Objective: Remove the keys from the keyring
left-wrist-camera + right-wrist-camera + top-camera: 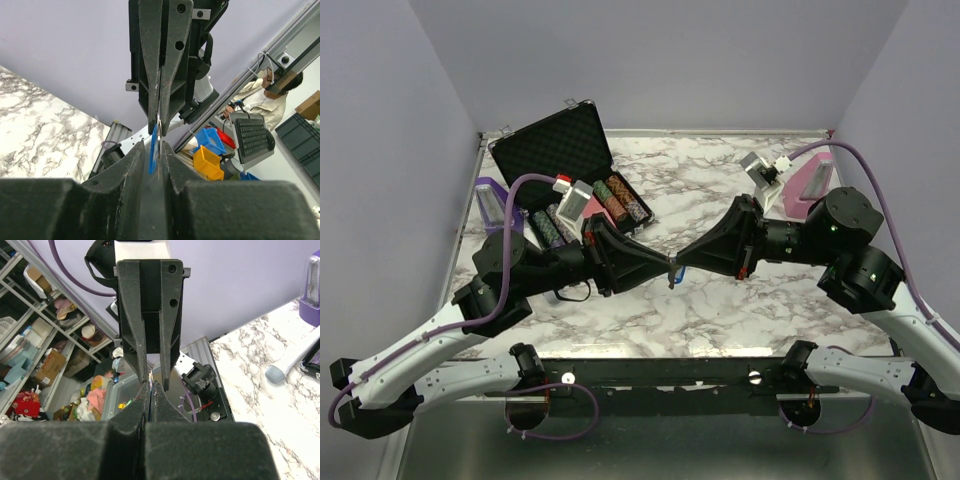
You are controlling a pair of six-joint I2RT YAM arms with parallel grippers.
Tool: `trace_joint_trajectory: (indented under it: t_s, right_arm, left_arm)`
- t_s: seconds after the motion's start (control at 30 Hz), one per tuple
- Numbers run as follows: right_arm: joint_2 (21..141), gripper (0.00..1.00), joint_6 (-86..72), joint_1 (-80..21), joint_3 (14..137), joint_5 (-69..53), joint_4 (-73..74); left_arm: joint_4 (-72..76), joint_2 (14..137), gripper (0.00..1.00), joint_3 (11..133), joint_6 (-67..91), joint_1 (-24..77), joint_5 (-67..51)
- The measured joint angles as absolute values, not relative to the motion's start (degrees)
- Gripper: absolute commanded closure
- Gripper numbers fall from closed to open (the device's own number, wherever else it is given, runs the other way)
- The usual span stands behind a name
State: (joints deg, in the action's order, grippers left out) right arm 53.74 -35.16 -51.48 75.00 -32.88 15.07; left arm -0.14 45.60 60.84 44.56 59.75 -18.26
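Observation:
My two grippers meet tip to tip above the middle of the marble table (720,300). My right gripper (681,262) is shut on the keyring; in the left wrist view its fingers (159,127) pinch the top of the blue tag (153,150). The thin silver key (159,162) hangs beside the tag. Both lie in the narrow gap of my left gripper (152,146), whose jaws stand slightly apart around them. In the right wrist view my right gripper (149,386) holds a thin blue edge, with my left gripper (155,382) apart above it. A small dark piece (672,281) dangles below the tips.
An open black poker chip case (560,150) with rows of chips (610,200) lies at the back left. A purple container (492,205) stands left of it. A pink object (815,180) stands at the back right. Grey walls close in the table.

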Motion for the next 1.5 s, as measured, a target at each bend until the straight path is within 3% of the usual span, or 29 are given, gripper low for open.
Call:
trace_joint_trajectory:
  t_s: [0.1, 0.3, 0.43, 0.6, 0.77, 1.03, 1.5]
  right_arm:
    - [53.7, 0.99, -35.2, -51.5, 75.0, -32.9, 15.1]
    - [53.7, 0.99, -35.2, -51.5, 75.0, -32.9, 15.1]
    - [53.7, 0.98, -35.2, -51.5, 75.0, -32.9, 15.1]
    - [53.7, 0.63, -35.2, -51.5, 75.0, -32.9, 15.4]
    - [53.3, 0.51, -34.7, -51.5, 75.0, -32.4, 16.6]
    - [52.9, 0.39, -33.6, -51.5, 77.1, -30.8, 18.6]
    - [56.2, 0.38, -33.4, -51.5, 79.6, -33.3, 19.7]
  left_arm:
    - [-0.1, 46.1, 0.77, 61.5, 44.2, 59.7, -18.3]
    - [-0.6, 46.6, 1.00, 62.2, 43.8, 59.8, -18.3]
    - [-1.3, 46.7, 1.00, 62.6, 43.4, 59.8, -18.3]
    - [-2.7, 46.8, 1.00, 63.3, 43.0, 59.9, -18.2]
    - [-3.9, 46.3, 1.00, 63.3, 42.8, 60.1, -18.2]
    - [-5.8, 45.1, 1.00, 63.3, 42.5, 60.1, -18.3]
    - [-10.7, 46.2, 1.00, 65.4, 41.3, 60.1, -21.3]
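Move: The keyring bunch hangs in the air between the facing fingertips, held by the shut right fingers, with the left fingers parted around it. The key is about 1 cm to the left hand's right, 1 cm back and 1 cm below; the blue tag is about 2 cm right, 1 cm back and 2 cm below. From the right hand the key is about 2 cm left, 1 cm back and 1 cm below, the tag 1 cm left, 1 cm back and 2 cm below. The keyring bunch changes hands: the left fingers shut fully on it near the key, almost in place, and only then do the right fingers open to over half and let go. The right hand backs off right and up by about 1 cm, then eases left again, still open. Keeping its pinch, the left hand draws some 1 cm back and down, fingertips dipping slightly. ##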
